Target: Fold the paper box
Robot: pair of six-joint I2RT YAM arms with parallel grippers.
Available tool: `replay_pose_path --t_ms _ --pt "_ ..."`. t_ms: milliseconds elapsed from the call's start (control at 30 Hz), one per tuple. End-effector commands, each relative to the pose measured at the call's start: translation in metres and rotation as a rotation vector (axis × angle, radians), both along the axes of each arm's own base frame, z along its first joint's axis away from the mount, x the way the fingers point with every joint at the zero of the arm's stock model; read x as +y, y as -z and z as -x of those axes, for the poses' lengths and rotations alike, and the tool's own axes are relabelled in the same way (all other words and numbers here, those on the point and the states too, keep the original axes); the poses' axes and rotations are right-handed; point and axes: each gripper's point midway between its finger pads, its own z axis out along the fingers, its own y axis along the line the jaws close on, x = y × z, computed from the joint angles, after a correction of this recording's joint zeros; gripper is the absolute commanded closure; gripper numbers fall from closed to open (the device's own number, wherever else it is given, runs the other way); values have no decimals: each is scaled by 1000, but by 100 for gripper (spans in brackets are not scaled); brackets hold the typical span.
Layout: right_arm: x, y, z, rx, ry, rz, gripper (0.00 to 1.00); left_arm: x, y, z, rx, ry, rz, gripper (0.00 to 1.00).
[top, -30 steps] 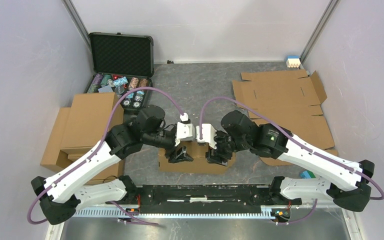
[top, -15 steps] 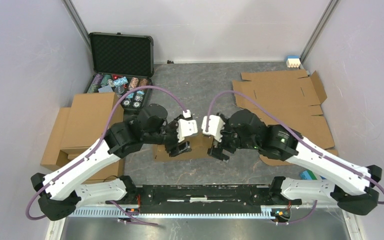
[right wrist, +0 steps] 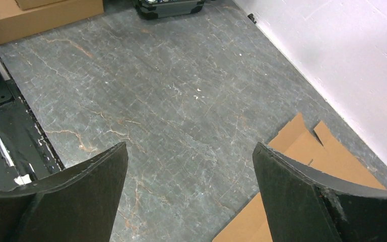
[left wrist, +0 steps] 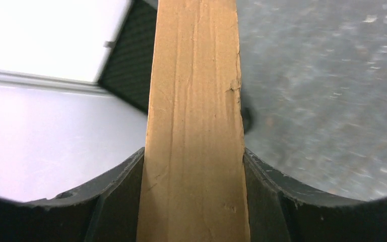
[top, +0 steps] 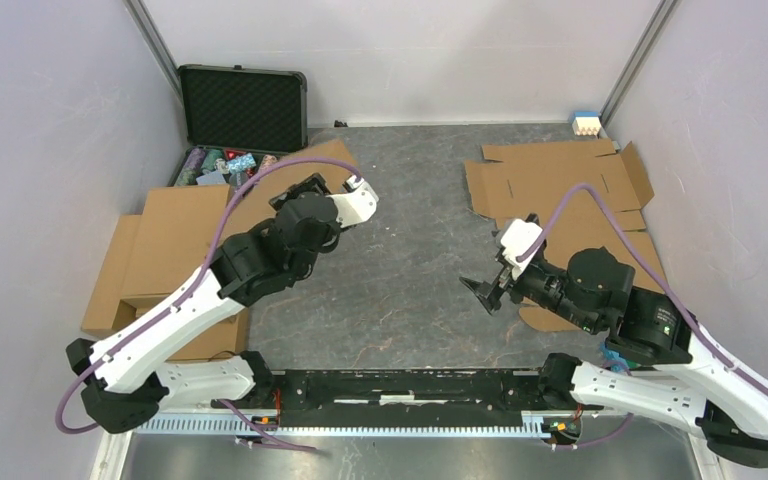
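Observation:
The paper box [top: 305,163] is a brown cardboard piece held up at the back left, mostly hidden behind my left arm. My left gripper [top: 297,192] is shut on it. In the left wrist view the cardboard [left wrist: 194,101] fills the gap between the two black fingers [left wrist: 116,201] of the left gripper [left wrist: 194,156]. My right gripper [top: 485,293] hangs open over bare table, right of the middle. In the right wrist view the right gripper [right wrist: 189,146] has nothing between its wide-apart fingers.
Flat cardboard blanks [top: 560,190] lie at the right, their edge [right wrist: 302,146] just beside the right gripper. A stack of folded brown boxes [top: 175,250] sits at the left. An open black case of poker chips [top: 243,110] stands at the back left. A small blue-and-white block [top: 586,124] is back right.
The right gripper opened, let go of the box and drew back to the right. The left gripper carried the box from the table's near middle up toward the back left.

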Motion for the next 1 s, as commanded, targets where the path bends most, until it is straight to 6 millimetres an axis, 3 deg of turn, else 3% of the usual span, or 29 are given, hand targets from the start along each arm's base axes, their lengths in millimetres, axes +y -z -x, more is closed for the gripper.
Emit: replay_pose_path --t_ms 0,100,200,300,400,533,633,733,833,867,900,967 --pt "4 -10 -4 -3 20 -47 2 39 -74 -18 -289 -196 -192 96" --pt "7 -10 0 5 -3 -62 2 70 -79 -25 -378 -305 -445 98" --pt "8 -8 2 5 -16 -68 2 100 -72 -28 -373 -378 -427 98" --pt "11 -11 5 4 -41 -79 2 138 -50 -32 -263 -434 -393 97" --pt "16 -13 11 9 -82 -91 2 169 -38 -28 -240 -509 -478 97" --pt "23 -21 19 13 -141 -128 2 196 -22 -25 -251 -574 -424 93" --pt "27 -32 27 11 -188 -157 2 206 -1 -31 -253 -588 -400 93" --pt "26 -41 33 11 -214 -177 2 208 5 -41 -272 -597 -386 91" --pt "24 -43 40 21 -239 -191 2 210 7 -52 -261 -610 -384 74" --pt "22 -43 42 25 -238 -195 2 212 10 -54 -236 -619 -391 62" --pt "20 -43 43 26 -238 -204 2 213 14 -54 -206 -632 -399 37" --pt "16 -40 44 27 -232 -213 2 215 17 -53 -164 -663 -401 15"
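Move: Off to the left, roughly 26 cm away and 3 cm back, lies the top of the box stack, about 15 cm below the left hand, which already holds the folded paper box by its narrow side. The open chip case stands about 14 cm ahead, 13 cm left and 28 cm below that hand, its raised lid some 13 cm farther out. From the empty right hand the stack top is about 62 cm left, 8 cm ahead and 18 cm lower. Swinging the held paper box about 21 cm left towards the stack, the left hand first lifts some 4 cm, then sinks roughly 8 cm while edging forward. It turns about 35 degrees counter-clockwise, its left side rolling up some 25 degrees, and the fingers just begin to loosen at the end. The right hand, empty and open, draws back slightly with a small leftward and upward drift. ##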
